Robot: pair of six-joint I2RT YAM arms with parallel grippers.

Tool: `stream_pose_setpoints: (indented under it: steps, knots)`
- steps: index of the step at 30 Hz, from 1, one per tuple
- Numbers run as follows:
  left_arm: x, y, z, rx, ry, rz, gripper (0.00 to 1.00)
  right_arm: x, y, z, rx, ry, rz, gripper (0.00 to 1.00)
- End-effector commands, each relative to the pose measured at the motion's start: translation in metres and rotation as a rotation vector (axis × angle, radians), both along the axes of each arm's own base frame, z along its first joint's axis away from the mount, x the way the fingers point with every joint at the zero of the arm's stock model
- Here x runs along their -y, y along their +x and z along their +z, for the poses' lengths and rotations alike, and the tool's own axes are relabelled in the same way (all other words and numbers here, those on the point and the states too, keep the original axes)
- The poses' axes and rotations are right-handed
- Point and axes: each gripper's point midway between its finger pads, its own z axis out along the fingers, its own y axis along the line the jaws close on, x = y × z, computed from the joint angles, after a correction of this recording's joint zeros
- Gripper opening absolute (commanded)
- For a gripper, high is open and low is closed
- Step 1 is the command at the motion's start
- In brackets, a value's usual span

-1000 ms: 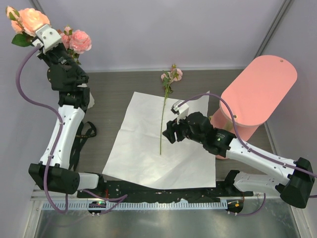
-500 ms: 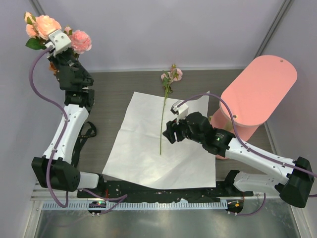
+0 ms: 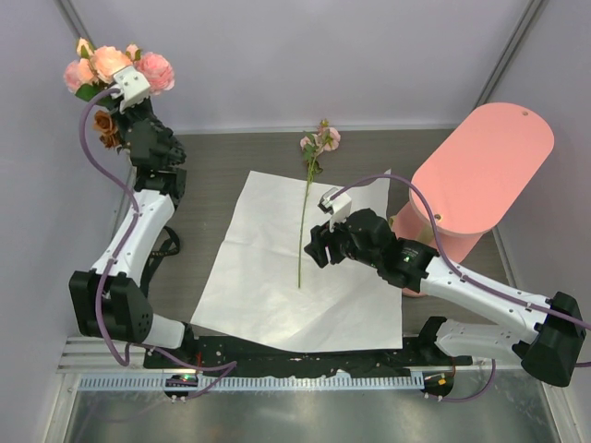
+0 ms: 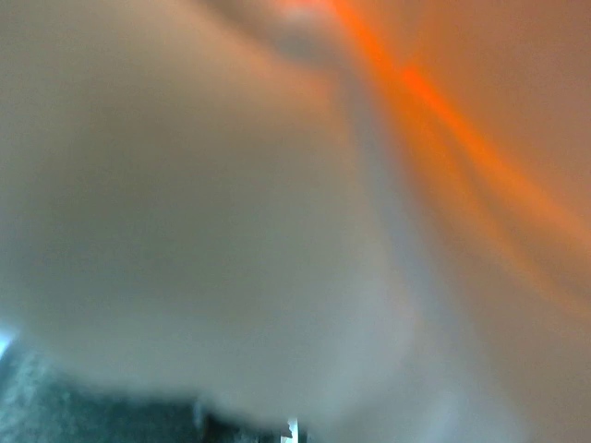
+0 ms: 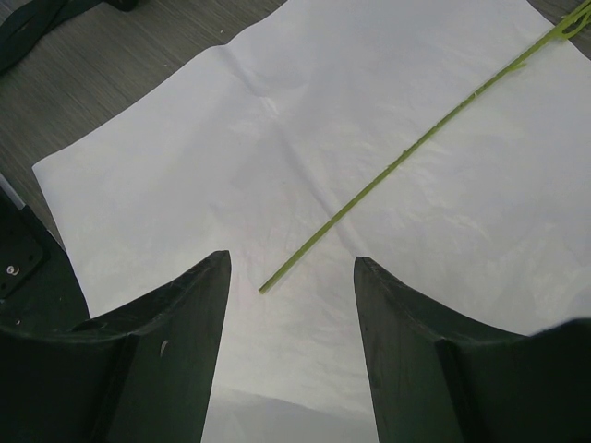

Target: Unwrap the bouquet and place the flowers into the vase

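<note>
My left gripper [image 3: 129, 89] is raised in the back left corner, shut on the stems of pink and peach flowers [image 3: 103, 65]. Another pink rose [image 3: 156, 70] and a rust-brown one [image 3: 103, 124] sit close beside it. The left wrist view is only a peach and orange blur. The vase is hidden. One green-stemmed flower [image 3: 306, 208] lies on the spread white paper [image 3: 249, 277]. My right gripper [image 3: 318, 249] hovers open well above the paper [image 5: 185, 157], with the stem's [image 5: 406, 148] cut end a little ahead of its fingertips [image 5: 220, 263], untouched.
A big pink tiered oval stand [image 3: 485, 161] fills the right side, close behind the right arm. A black ribbon [image 3: 167, 245] lies on the grey tabletop next to the left arm. Grey walls close off the back and left.
The left arm has swung its held flowers rightward and lower, close to the pink rose in the corner. The right arm and the lying flower have not moved.
</note>
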Motion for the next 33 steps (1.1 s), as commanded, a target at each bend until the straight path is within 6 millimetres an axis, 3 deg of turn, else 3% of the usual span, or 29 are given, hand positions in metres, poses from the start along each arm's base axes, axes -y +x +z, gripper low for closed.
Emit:
stream_pose_setpoints:
  steps: [1, 8, 16, 21, 25, 28, 29, 30, 31, 32, 33]
  knots:
    - [-0.003, 0.001, -0.005, 0.085, -0.067, 0.007, 0.0, -0.003, 0.005, 0.019, 0.045, 0.038, -0.012, 0.62]
    - [-0.008, 0.016, -0.037, 0.033, -0.108, 0.031, 0.02, -0.005, 0.004, 0.017, 0.038, 0.037, -0.006, 0.62]
    - [-0.015, 0.018, -0.059, 0.007, -0.154, 0.06, 0.07, -0.005, 0.005, 0.014, 0.029, 0.031, -0.008, 0.62]
    - [-0.015, 0.015, -0.071, -0.012, -0.183, 0.051, 0.32, -0.009, 0.004, 0.01, 0.012, 0.028, 0.002, 0.62]
    - [-0.014, 0.009, -0.08, -0.02, -0.231, 0.035, 0.72, -0.011, 0.005, 0.009, -0.001, 0.029, 0.001, 0.61]
    - [-0.012, 0.002, -0.085, -0.017, -0.3, 0.01, 0.86, -0.014, 0.006, 0.006, -0.017, 0.023, -0.002, 0.62]
    - [-0.009, 0.001, -0.097, -0.084, -0.312, 0.001, 0.88, -0.015, 0.007, 0.006, -0.025, 0.024, -0.006, 0.61]
    - [-0.007, -0.003, -0.096, -0.094, -0.332, -0.014, 0.97, -0.017, 0.008, 0.005, -0.03, 0.019, -0.01, 0.61]
    - [-0.003, -0.004, -0.09, -0.054, -0.39, -0.041, 1.0, -0.018, 0.01, 0.006, -0.036, 0.02, -0.017, 0.62]
    - [0.001, -0.008, -0.105, -0.143, -0.412, -0.06, 1.0, -0.019, 0.011, 0.004, -0.045, 0.02, -0.026, 0.62]
    - [0.004, -0.014, -0.103, -0.133, -0.448, -0.081, 1.0, -0.022, 0.013, 0.002, -0.054, 0.016, -0.031, 0.62]
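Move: Almost under the left hand, which still holds the peach flower, stands the vase, its middle about 34 cm down, 1 cm ahead and 3 cm to the right. The pink blooms already in the vase are some 7 cm ahead of the hand, 2 cm to its right and 4 cm below. From the right hand, the last flower's middle lies about 10 cm ahead, 2 cm left and 19 cm below; the vase is roughly 20 cm ahead, 35 cm left and 8 cm below. Lowering the peach flower towards the vase beside the pink blooms, the left hand sinks about 11 cm, easing slightly forward and later drawing back a little; halfway down its fingers start opening, ending nearly fully open, as the wrist rolls left side down and tips downward by some 20 degrees. Late on, the open right hand sinks about 2 cm towards the last flower's stem. ##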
